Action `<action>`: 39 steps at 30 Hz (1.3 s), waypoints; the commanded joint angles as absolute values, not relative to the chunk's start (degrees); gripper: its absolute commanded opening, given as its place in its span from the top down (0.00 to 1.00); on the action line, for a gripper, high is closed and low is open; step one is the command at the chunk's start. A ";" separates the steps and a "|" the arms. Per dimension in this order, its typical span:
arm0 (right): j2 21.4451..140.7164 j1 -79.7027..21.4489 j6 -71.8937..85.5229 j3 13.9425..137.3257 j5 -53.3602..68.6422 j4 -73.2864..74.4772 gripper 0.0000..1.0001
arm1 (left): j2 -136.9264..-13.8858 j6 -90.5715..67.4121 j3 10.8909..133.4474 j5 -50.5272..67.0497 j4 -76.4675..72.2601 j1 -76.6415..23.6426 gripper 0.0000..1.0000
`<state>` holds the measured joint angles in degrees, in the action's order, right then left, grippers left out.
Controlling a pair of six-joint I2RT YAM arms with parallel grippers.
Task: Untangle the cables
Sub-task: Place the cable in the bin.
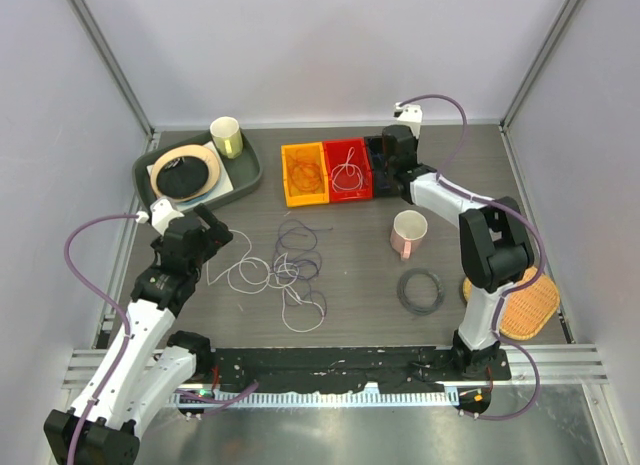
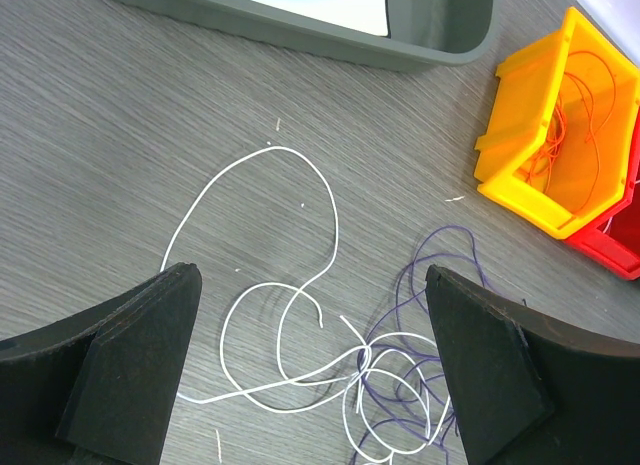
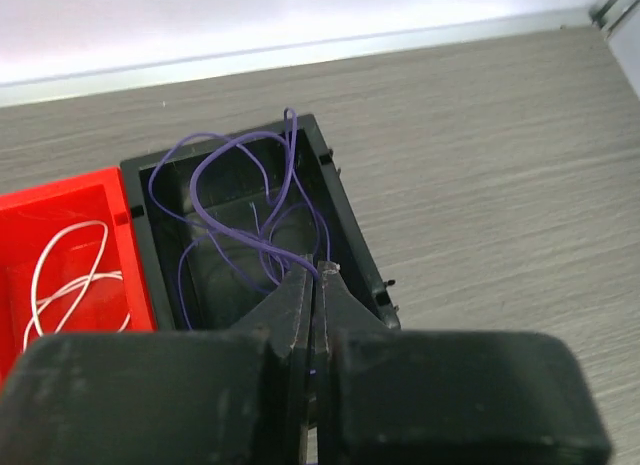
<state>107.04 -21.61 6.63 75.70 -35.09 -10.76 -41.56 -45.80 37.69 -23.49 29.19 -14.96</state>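
Note:
A tangle of white and purple cables (image 1: pixel 285 270) lies on the table in the middle. My left gripper (image 1: pixel 205 235) hovers at its left side, open and holding nothing. In the left wrist view, white loops (image 2: pixel 285 148) run between its fingers (image 2: pixel 310 275) and meet purple loops at a knot (image 2: pixel 364 359). My right gripper (image 1: pixel 385 155) is at the back over a black bin (image 3: pixel 345 215). It (image 3: pixel 318 270) is shut on a purple cable (image 3: pixel 289 135) whose loops hang into that bin. Orange cables lie in the yellow bin (image 1: pixel 304 173), white ones in the red bin (image 1: pixel 348 168).
A grey tray (image 1: pixel 250 170) at the back left carries a pale cup (image 1: pixel 227 137) and a round plate. A pink mug (image 1: pixel 408 233) stands right of the tangle, with a thick black cord ring (image 1: pixel 421 290) in front of it. A wicker mat (image 1: pixel 530 305) lies at the right.

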 commanded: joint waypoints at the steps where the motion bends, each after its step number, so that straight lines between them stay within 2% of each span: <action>1: 107.40 -21.45 12.21 77.43 -36.04 -8.97 0.99 | -41.48 -45.26 37.88 -24.70 28.21 -14.68 0.00; 13: 113.55 -21.45 17.49 79.45 -33.14 -1.59 0.99 | -40.34 -45.35 37.62 -24.96 28.74 -14.77 0.00; 25: 114.88 -21.18 17.32 82.17 -32.61 1.47 0.99 | -40.34 -45.26 37.62 -25.05 28.56 -14.68 0.00; 28: 113.56 -21.18 14.95 84.28 -32.96 2.98 0.95 | -40.34 -45.26 37.62 -24.70 28.65 -14.77 0.00; 32: 111.63 -21.18 12.66 86.83 -34.37 4.83 0.79 | -40.08 -45.09 37.62 -24.70 28.74 -14.76 0.00; 36: 108.56 -21.18 11.34 87.98 -34.28 6.67 0.70 | -39.73 -45.09 37.62 -24.52 28.83 -14.77 0.00; 39: 106.62 -21.18 10.64 88.51 -33.31 8.17 0.60 | -39.46 -45.00 37.79 -24.17 28.92 -14.77 0.00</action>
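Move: The purple cable is already pinched in my right hand, and the black bin's middle is about 4 cm ahead, 2 cm to the left and some 14 cm below that hand. The red bin adjoins it, roughly 13 cm left of my hand and 3 cm ahead, at the same level. The pink mug stands about 19 cm back and 2 cm right. From my idle left hand, the black bin is roughly 28 cm ahead and 40 cm right. I lower my right hand about 9 cm, nearly straight down towards the black bin, tipping the fingers some 15 degrees further down and keeping the purple cable pinched. Then I turn back up, rising about 5 cm while the fingers part to roughly a third open to let the cable go over the bin's near side. ##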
